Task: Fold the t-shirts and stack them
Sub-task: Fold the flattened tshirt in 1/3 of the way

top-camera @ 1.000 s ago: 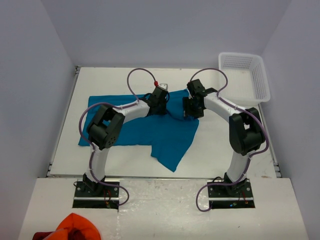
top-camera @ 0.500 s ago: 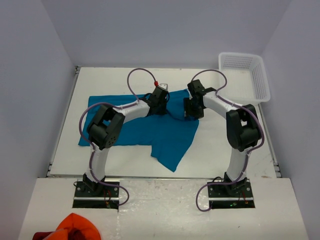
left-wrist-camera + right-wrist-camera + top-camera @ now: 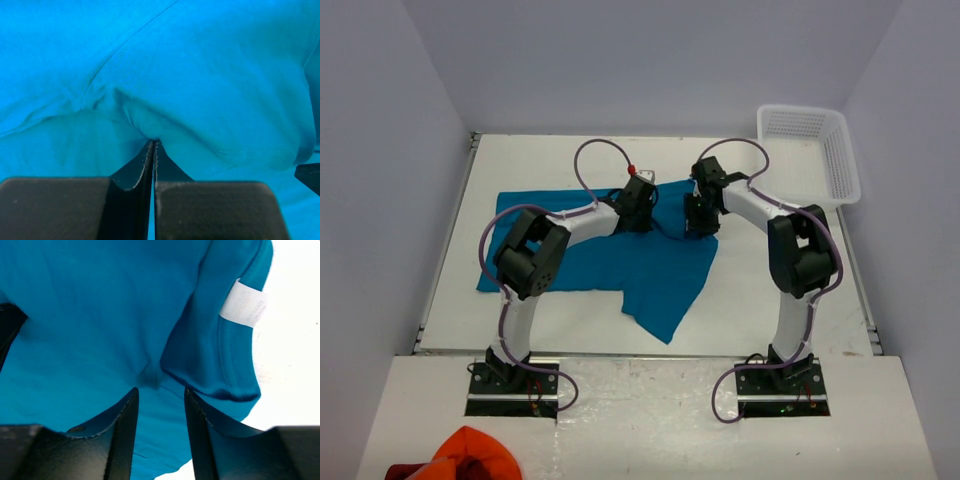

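Note:
One teal-blue t-shirt [image 3: 620, 262] lies spread on the white table [image 3: 760, 290], partly rumpled, with a flap hanging toward the near edge. My left gripper [image 3: 642, 212] presses down on its far middle. In the left wrist view that gripper [image 3: 153, 141] is shut, pinching a small ridge of the t-shirt [image 3: 200, 75]. My right gripper [image 3: 701, 220] stands over the shirt's far right edge. In the right wrist view its jaws are open [image 3: 161, 390] above the cloth [image 3: 90, 315], next to the collar fold with a white label [image 3: 242, 303].
A white plastic basket [image 3: 840, 150] sits at the table's far right corner. An orange-red bunched cloth [image 3: 470, 455] lies on the near platform at the bottom left, behind the arm bases. Bare white table shows right of the shirt's edge [image 3: 295, 340].
The left jaws have shut on the shirt fabric. The right gripper has shifted slightly down and left over the shirt, and its jaws have narrowed.

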Tool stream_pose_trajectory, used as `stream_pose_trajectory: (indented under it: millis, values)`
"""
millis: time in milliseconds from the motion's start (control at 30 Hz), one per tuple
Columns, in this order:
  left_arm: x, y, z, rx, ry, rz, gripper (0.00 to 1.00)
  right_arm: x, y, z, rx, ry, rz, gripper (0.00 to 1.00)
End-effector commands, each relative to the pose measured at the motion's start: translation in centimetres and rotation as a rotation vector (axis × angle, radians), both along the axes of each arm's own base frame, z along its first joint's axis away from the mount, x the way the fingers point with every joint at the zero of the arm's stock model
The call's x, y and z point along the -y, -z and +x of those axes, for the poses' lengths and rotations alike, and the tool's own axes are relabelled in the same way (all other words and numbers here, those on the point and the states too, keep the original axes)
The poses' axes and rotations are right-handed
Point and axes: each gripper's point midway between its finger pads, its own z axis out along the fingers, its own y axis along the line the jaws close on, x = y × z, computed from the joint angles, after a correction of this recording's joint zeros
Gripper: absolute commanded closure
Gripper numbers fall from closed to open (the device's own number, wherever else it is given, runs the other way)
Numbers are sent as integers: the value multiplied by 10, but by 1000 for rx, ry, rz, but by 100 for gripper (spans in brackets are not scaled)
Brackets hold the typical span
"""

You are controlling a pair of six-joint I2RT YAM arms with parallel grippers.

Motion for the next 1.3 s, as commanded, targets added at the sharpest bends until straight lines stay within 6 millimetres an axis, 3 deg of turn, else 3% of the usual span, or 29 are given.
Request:
stream_pose_trajectory:
  millis: [0,333,400,433,467,733,767,833,1000,1267]
  values:
    - [1,-24,8,68,-8,-22,100,-13,-10,13,28,-5,54,58]
    - [-5,-36,5,90,-12,-22,100,-17,-6,19,24,-8,59,73]
    - [-6,-36,3,89,-12,-21,100,-17,-6,19,21,-6,57,83]
    - [-6,-37,3,90,-12,-22,100,-17,-5,18,19,-5,53,95]
    - [-7,-37,2,90,-13,-21,100,-15,-4,18,17,-2,51,100]
    - [-10,-35,-2,85,-11,-15,100,-13,-4,18,28,8,47,100]
    - [-9,-36,-2,85,-9,-23,98,-14,-3,17,23,4,47,100]
    - [-7,-38,-2,87,-7,-35,76,-14,-4,17,23,5,46,100]
    - [-2,-43,-1,96,2,-53,61,-12,-5,18,27,4,43,100]
    - [4,-28,6,83,9,-41,60,-14,-4,16,19,-2,46,100]
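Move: Right at the open right fingers lies the t-shirt's fold crease, only about 1 cm ahead and 1 cm below; the white label sits some 6 cm ahead and 5 cm to the right, and the empty white basket about 20 cm ahead and 26 cm to the right. The shut left fingertips are already down at the shirt, with that crease roughly 11 cm to their right and level front to back. Settling about 1 cm forward and left into the cloth, after a slight dip, the right hand closes its half-open fingers fully and pinches the t-shirt at the crease, then stays there. Meanwhile the left hand eases roughly 1.5 cm back and left with its fingers shut, then opens them to just under half just above the cloth, creeping slightly forward and right. ##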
